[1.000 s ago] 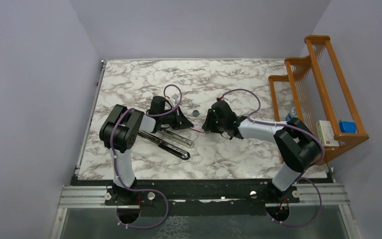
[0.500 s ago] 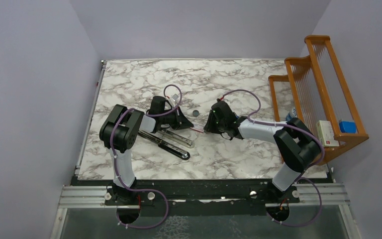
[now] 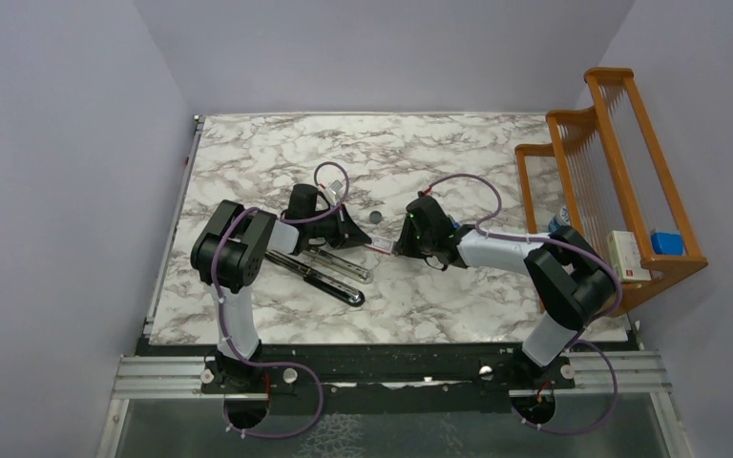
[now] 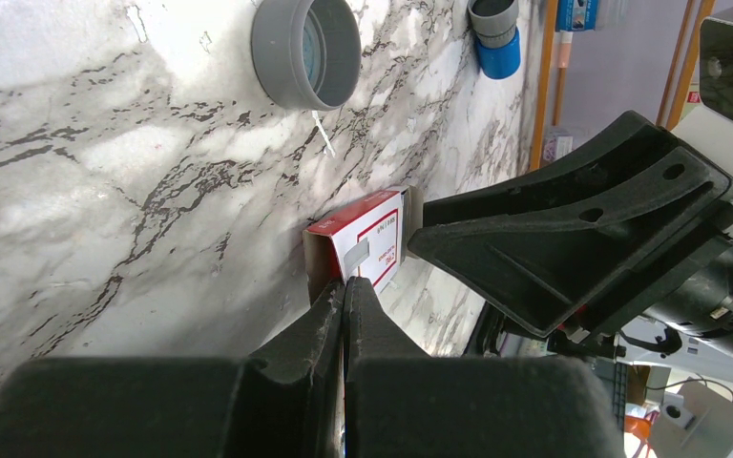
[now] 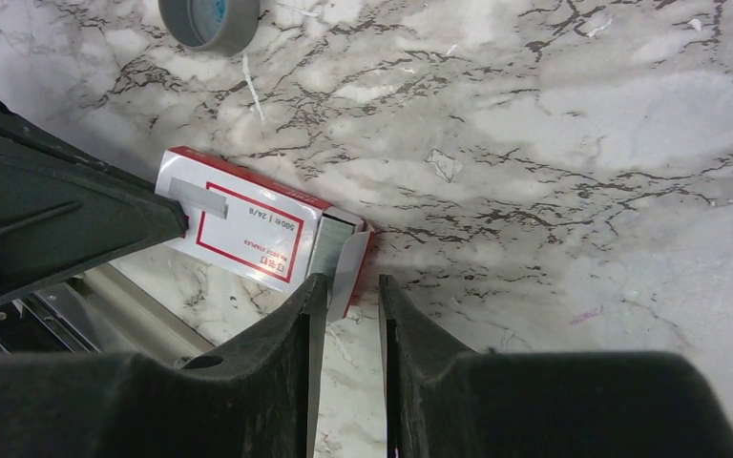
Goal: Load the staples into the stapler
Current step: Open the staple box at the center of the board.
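A small white-and-red staple box (image 5: 248, 224) lies on the marble between my two grippers (image 3: 378, 248). My left gripper (image 4: 345, 284) is shut, pinching the box's (image 4: 370, 239) near end. The other end is open; the staples (image 5: 325, 246) show there as a grey strip beside a raised white flap (image 5: 348, 272). My right gripper (image 5: 348, 283) stands open a narrow way with that flap between its fingertips, clamping nothing. The stapler (image 3: 317, 271) lies opened out flat in front of the left gripper, and its silvery rail (image 5: 129, 296) shows under the box.
A small grey round disc (image 3: 375, 217) lies just behind the box (image 5: 208, 19). A blue-and-white cylinder (image 4: 496, 38) stands farther off. At the table's right edge a wooden rack (image 3: 630, 143) holds a white-and-red box (image 3: 627, 256) and a blue block (image 3: 666, 241).
The right gripper's jaws have narrowed around the box's open end, and its wrist has shifted slightly. The left gripper, the box and the stapler have stayed put.
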You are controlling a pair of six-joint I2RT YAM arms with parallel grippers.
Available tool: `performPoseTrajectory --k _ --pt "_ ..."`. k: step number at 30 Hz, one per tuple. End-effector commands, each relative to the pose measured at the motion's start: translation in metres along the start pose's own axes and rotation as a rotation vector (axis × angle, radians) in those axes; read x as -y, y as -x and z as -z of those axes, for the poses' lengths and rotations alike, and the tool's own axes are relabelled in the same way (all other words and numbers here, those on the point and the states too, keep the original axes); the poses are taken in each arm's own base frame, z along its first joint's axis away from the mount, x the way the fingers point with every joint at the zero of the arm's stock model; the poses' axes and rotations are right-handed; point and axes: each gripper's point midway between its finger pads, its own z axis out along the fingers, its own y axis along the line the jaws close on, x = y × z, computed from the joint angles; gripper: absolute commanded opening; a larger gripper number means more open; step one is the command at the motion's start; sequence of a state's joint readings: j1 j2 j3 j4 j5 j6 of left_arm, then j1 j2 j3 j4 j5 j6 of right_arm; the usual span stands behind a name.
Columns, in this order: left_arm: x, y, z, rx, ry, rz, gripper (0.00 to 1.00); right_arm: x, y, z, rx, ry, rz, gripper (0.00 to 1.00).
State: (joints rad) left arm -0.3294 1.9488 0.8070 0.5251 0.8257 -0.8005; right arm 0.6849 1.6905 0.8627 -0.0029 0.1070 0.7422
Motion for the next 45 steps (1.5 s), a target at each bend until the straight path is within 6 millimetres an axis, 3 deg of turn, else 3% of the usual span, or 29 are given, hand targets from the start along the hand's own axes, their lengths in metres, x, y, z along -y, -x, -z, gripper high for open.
performPoseTrajectory --k 1,16,34,45 --pt "0.013 0.005 0.001 0.003 -0.040 -0.052 0.03 0.017 -0.001 0.002 0.012 -0.064 -0.015 0.29" --pt "0.012 0.005 0.000 0.001 -0.039 -0.050 0.03 0.018 0.000 0.000 0.017 -0.063 -0.012 0.21" --pt "0.012 0.005 0.000 0.000 -0.040 -0.051 0.03 0.020 -0.006 -0.013 -0.012 -0.065 -0.010 0.19" --pt "0.013 0.005 0.000 0.001 -0.041 -0.051 0.03 0.023 -0.011 -0.013 -0.028 -0.061 -0.009 0.01"
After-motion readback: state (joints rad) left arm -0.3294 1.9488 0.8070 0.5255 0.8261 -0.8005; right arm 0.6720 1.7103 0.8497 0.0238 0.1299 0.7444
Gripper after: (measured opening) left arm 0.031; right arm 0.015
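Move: The end flap of the staple box stands almost between the right hand's open fingertips, about 1 cm ahead, level sideways and 1 cm below. The box's middle is some 4 cm to the right hand's left and 1 cm ahead. From that hand the grey cap lies roughly 6 cm left and 8 cm ahead, the beige stapler 14 cm left and 3 cm back. For the left hand, already gripping the box, the flap is about 6 cm right and 1 cm back. The staple box's end flap is what the right fingertips work on: with one finger on its staple side, they ease about 1 cm to the right and slightly down, away from the box. They pause, then creep half a centimetre forward, closing from partly open to shut on the flap's edge. The left hand stays put and keeps the other end of the box pinched. ##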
